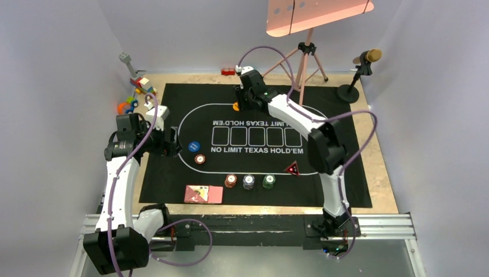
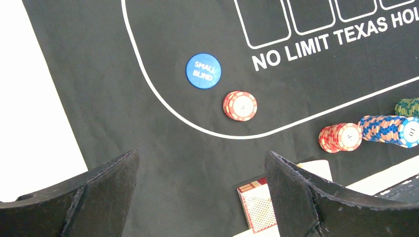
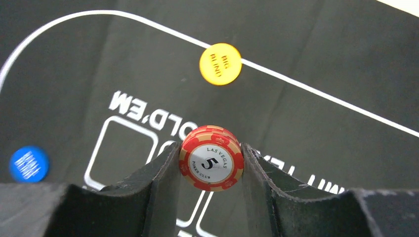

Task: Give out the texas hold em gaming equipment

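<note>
My right gripper (image 3: 211, 154) is shut on a small stack of red poker chips (image 3: 211, 163), held above the mat just short of the orange "big blind" button (image 3: 220, 64). In the top view it hangs at the mat's far side (image 1: 244, 101). My left gripper (image 2: 202, 163) stands open and empty over the mat's left part (image 1: 172, 144). Ahead of it lie the blue "small blind" button (image 2: 203, 70) and a short red chip stack (image 2: 240, 105). Red (image 1: 230, 180), blue (image 1: 248, 182) and green (image 1: 269, 181) chip stacks, a red triangular marker (image 1: 292, 168) and pink-backed cards (image 1: 203, 194) sit along the near side.
The black printed mat (image 1: 346, 179) covers most of the wooden table. Colourful toy blocks (image 1: 135, 95) lie at the far left corner. A pink tripod (image 1: 305, 57) and a microphone on a stand (image 1: 362, 69) stand at the back right.
</note>
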### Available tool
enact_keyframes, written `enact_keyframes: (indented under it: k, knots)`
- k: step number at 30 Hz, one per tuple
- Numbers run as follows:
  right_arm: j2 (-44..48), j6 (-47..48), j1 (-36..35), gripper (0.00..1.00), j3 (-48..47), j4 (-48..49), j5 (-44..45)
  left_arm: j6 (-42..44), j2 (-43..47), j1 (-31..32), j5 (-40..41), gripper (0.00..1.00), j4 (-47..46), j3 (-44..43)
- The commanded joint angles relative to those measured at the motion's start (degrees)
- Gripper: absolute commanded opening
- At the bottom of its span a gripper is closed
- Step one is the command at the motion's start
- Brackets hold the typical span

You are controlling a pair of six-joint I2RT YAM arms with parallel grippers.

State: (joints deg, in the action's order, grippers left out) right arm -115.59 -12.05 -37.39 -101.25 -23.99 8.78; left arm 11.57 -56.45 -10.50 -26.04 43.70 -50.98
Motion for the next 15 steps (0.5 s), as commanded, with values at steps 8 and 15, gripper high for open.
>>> enact_keyframes:
  k: [8,15]
  knots:
    - [-22.38,0.96,3.22,0.14,-22.86,-5.22,0.16,1.18,0.55,-0.48,-2.00,1.00,-1.99,-0.01]
    - [-23.38,0.09,3.24,0.14,-21.28,-4.08,0.26,1.17,0.39,-0.48,-1.95,1.00,-1.99,-0.09]
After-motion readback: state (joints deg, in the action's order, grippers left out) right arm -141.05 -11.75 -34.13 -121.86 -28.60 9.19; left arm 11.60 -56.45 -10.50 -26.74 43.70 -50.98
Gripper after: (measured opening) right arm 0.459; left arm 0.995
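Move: The big blind button, where the right hand is taking its pinched stack of red chips, lies about 12 cm ahead of that hand, 3 cm to its left and some 14 cm below. On the same mat level, the blue small blind button is roughly 10 cm back and 20 cm left of the right hand, with a small red chip stack 17 cm back and 18 cm left. From the idle left hand, the big blind is about 32 cm ahead, 23 cm right and 14 cm below. The red chips, still pinched in the right fingertips, are carried down about 12 cm and forward some 6 cm towards the near side of the big blind button. Forward travel comes mostly early while the hand keeps sinking; it then eases off low over the mat, the fingers tipping slightly steeper and keeping their hold. ##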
